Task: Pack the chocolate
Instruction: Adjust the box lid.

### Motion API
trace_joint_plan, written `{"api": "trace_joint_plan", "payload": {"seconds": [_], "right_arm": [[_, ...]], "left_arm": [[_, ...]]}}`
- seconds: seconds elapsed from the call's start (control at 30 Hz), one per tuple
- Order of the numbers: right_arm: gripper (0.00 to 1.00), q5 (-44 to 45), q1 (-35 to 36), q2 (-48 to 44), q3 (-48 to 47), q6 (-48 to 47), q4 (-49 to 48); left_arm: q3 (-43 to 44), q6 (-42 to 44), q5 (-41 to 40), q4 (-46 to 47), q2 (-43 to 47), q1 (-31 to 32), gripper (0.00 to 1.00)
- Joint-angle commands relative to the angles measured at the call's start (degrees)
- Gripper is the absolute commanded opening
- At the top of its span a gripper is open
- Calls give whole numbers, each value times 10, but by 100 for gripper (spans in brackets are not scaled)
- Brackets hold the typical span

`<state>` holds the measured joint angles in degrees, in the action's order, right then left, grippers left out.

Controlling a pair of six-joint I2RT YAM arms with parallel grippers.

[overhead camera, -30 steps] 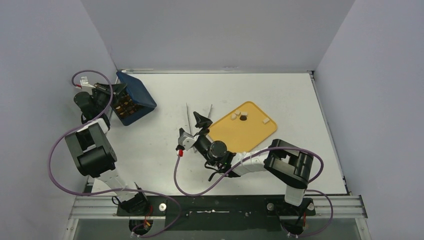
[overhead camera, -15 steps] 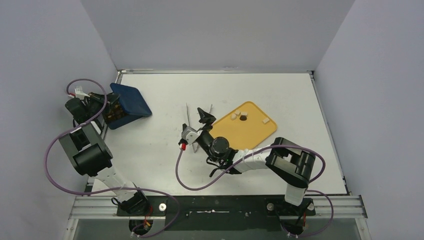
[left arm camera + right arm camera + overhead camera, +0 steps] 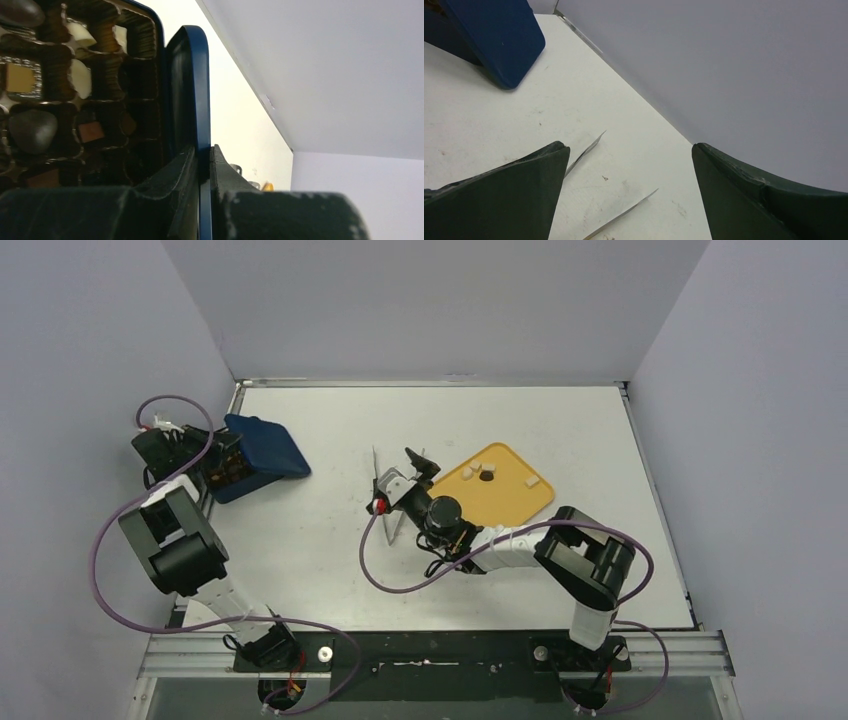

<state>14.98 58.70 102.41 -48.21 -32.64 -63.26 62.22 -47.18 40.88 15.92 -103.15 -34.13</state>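
Observation:
A blue chocolate box [image 3: 262, 445] sits at the table's far left with its lid [image 3: 187, 90] raised. My left gripper [image 3: 202, 150] is shut on the lid's edge, one finger on each side. Inside the box, cream and dark chocolate [image 3: 80, 77] lies in brown paper cups. More chocolate [image 3: 478, 464] lies on the yellow tray [image 3: 505, 502], cream pieces and one dark one. My right gripper [image 3: 629, 147] stands wide open high over the metal tongs [image 3: 624, 212], with nothing between its fingers. In the top view it [image 3: 416, 468] is just left of the tray.
The tongs [image 3: 376, 468] lie spread in a V on the white table between box and tray. Grey walls close the table's far edge and both sides. The right arm's purple cable [image 3: 375, 570] loops over the table in front.
The left gripper has pulled the box a little left and swung its lid lower. The right gripper has moved forward over the tongs, toward the tray's corner.

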Motion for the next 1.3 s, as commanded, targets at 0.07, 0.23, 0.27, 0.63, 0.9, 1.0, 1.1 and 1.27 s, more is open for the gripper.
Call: {"api": "trace_joint_plan", "payload": {"seconds": [0.07,0.23,0.27,0.63,0.9,1.0,1.1,1.27], "right_arm": [[97,-75,-30,-34,-37,122,36],[93,-121,-32,-47,-67,131,63],[91,-136,-32,-48,-71,134,70],[84,-180,10,7,-146,161,56],[85,-85,31,81,-216,89,57],[81,-54,30,110,-242,60,54],[75,-36,30,141,-276,34,67],[45,1,26,172,-294,30,31]], "left_arm": [[24,-49,-12,-12,100,47,0],[57,-45,-25,-66,168,102,0],[61,-48,-26,-72,176,110,0],[31,-120,-20,-47,257,223,0],[15,-142,-47,-59,292,267,0],[20,-137,-51,-82,296,275,0],[22,-123,-61,-106,299,285,0],[24,-91,-77,-149,296,289,0]]}}
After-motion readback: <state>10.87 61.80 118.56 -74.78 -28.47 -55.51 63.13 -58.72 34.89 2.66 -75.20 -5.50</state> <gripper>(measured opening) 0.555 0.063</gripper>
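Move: The lid, still pinched by its edge in the left fingers, has its middle about 8 cm right of that hand, level ahead and some 4 cm lower; it is bound for the right gripper, roughly 38 cm right, 14 cm back and 6 cm higher. The chocolate box lies 5 cm left and 10 cm below. From the right hand, the lid is about 14 cm ahead, 30 cm left and 10 cm below, the metal tongs 8 cm straight ahead and 20 cm down. Rightward about 24 cm and up some 17 cm, with a slight draw back, the left hand carries the lid off the box towards the right gripper, turning about 20 degrees clockwise and keeping its pinch. The right hand goes left about 11 cm to meet the lid, rising and drawing back midway, then dipping forward again so its fingers straddle the lid's lower part, and they close to about half open. ##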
